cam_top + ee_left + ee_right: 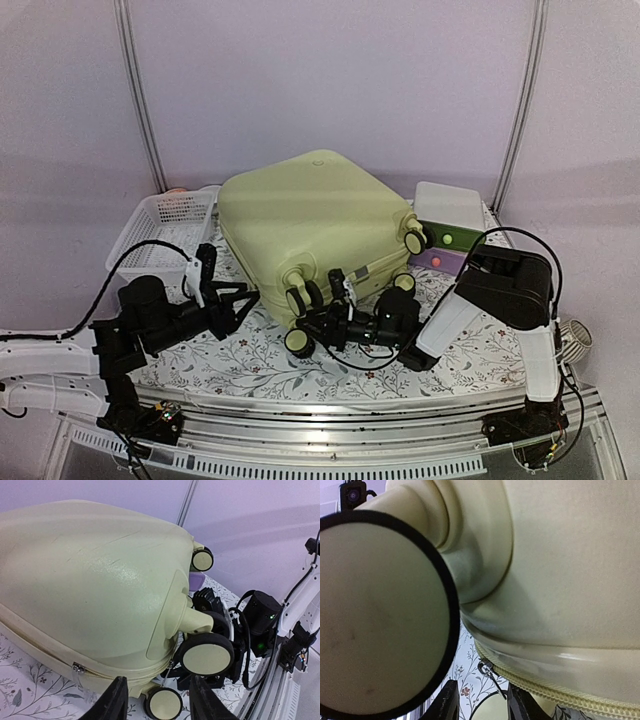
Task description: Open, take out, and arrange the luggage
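The luggage [310, 215] is a pale yellow-green hard-shell suitcase lying shut on its side, wheels toward the arms. My left gripper [245, 303] hovers open by its near left corner. In the left wrist view the fingers [117, 700] frame a lower wheel [162, 703] without touching it, and the shell [90, 580] fills the view. My right gripper [318, 322] sits between the near wheels. In the right wrist view its jaws [482, 702] stand a little apart around the dangling zipper pull [492, 677], under a big wheel [375, 615].
A white slatted basket [165, 225] stands left of the suitcase. A small white box with green and purple drawers [450, 215] sits at its right. A floral cloth [230, 355] covers the table. A small fan [575, 340] is at the far right edge.
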Available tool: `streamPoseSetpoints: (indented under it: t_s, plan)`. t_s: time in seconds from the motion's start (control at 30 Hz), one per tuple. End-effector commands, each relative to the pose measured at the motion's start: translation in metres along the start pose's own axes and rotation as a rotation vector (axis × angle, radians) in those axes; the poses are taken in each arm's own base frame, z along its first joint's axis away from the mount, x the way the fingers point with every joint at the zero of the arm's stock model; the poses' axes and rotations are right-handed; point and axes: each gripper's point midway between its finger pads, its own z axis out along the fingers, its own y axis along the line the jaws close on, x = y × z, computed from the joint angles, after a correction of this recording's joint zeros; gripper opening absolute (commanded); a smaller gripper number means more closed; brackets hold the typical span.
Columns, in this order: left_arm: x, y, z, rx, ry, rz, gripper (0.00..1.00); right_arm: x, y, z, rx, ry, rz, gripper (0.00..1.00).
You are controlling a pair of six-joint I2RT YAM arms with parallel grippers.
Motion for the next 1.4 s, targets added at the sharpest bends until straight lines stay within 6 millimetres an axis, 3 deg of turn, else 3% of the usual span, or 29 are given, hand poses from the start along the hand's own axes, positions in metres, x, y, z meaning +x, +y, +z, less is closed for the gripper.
streamPoseSetpoints:
  t_s: [0.0,0.1,0.37,0.47,0.57,0.8,0.97,1.2,1.37]
  plan:
    - [-0.007,-0.003,0.001,-0.003,-0.008,0.008,0.44,-0.018,-0.003,0.007,0.003,-0.065,-0.017,0.30]
    - [-0.006,-0.001,0.000,-0.013,-0.004,0.006,0.43,-0.020,-0.007,0.005,0.035,-0.072,-0.007,0.26]
    - [-0.007,0.004,-0.003,-0.044,-0.011,0.005,0.43,-0.033,-0.011,-0.006,0.101,-0.119,0.000,0.03]
    - [-0.008,0.006,-0.005,-0.053,-0.012,0.005,0.43,-0.039,-0.008,-0.016,0.126,-0.124,-0.026,0.02]
    - [-0.009,0.005,-0.004,-0.050,-0.011,-0.007,0.43,-0.037,-0.021,-0.025,0.225,-0.099,-0.033,0.02]
    - [-0.013,-0.017,0.023,-0.037,0.173,-0.124,0.63,-0.043,-0.060,-0.065,0.474,-0.065,-0.062,0.02]
    - [0.007,-0.048,0.043,-0.003,0.248,-0.287,0.76,-0.054,-0.087,-0.098,0.611,-0.060,-0.067,0.01]
    - [0.037,-0.049,0.050,-0.159,0.308,-0.516,0.84,-0.066,-0.119,-0.137,0.814,-0.023,-0.137,0.02]
    - [0.036,-0.054,0.057,-0.187,0.288,-0.591,0.89,-0.072,-0.131,-0.157,0.887,-0.010,-0.175,0.02]
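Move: The zipper pull hangs at my right fingertips, about 1 cm to the left of the hand point and 1 cm ahead of it. From my right hand, the upper caster is about 3 cm back, 2 cm right and 4 cm above, and the grey label on the seam is some 8 cm ahead and 12 cm right. From my left hand, the upper caster is about 9 cm right, 2 cm ahead and slightly lower; the lower caster is 8 cm ahead, 10 cm right and 11 cm below. I shut my right fingers on the zipper pull, then drag it along the suitcase's front seam, rightward and forward about 17 cm, past the grey label, swinging the hand clockwise nearly 40 degrees. Meanwhile my left hand opens wide and goes right about 8 cm to the upper caster, first rising, then sinking below its starting height as its fingers tip down some 30 degrees. ##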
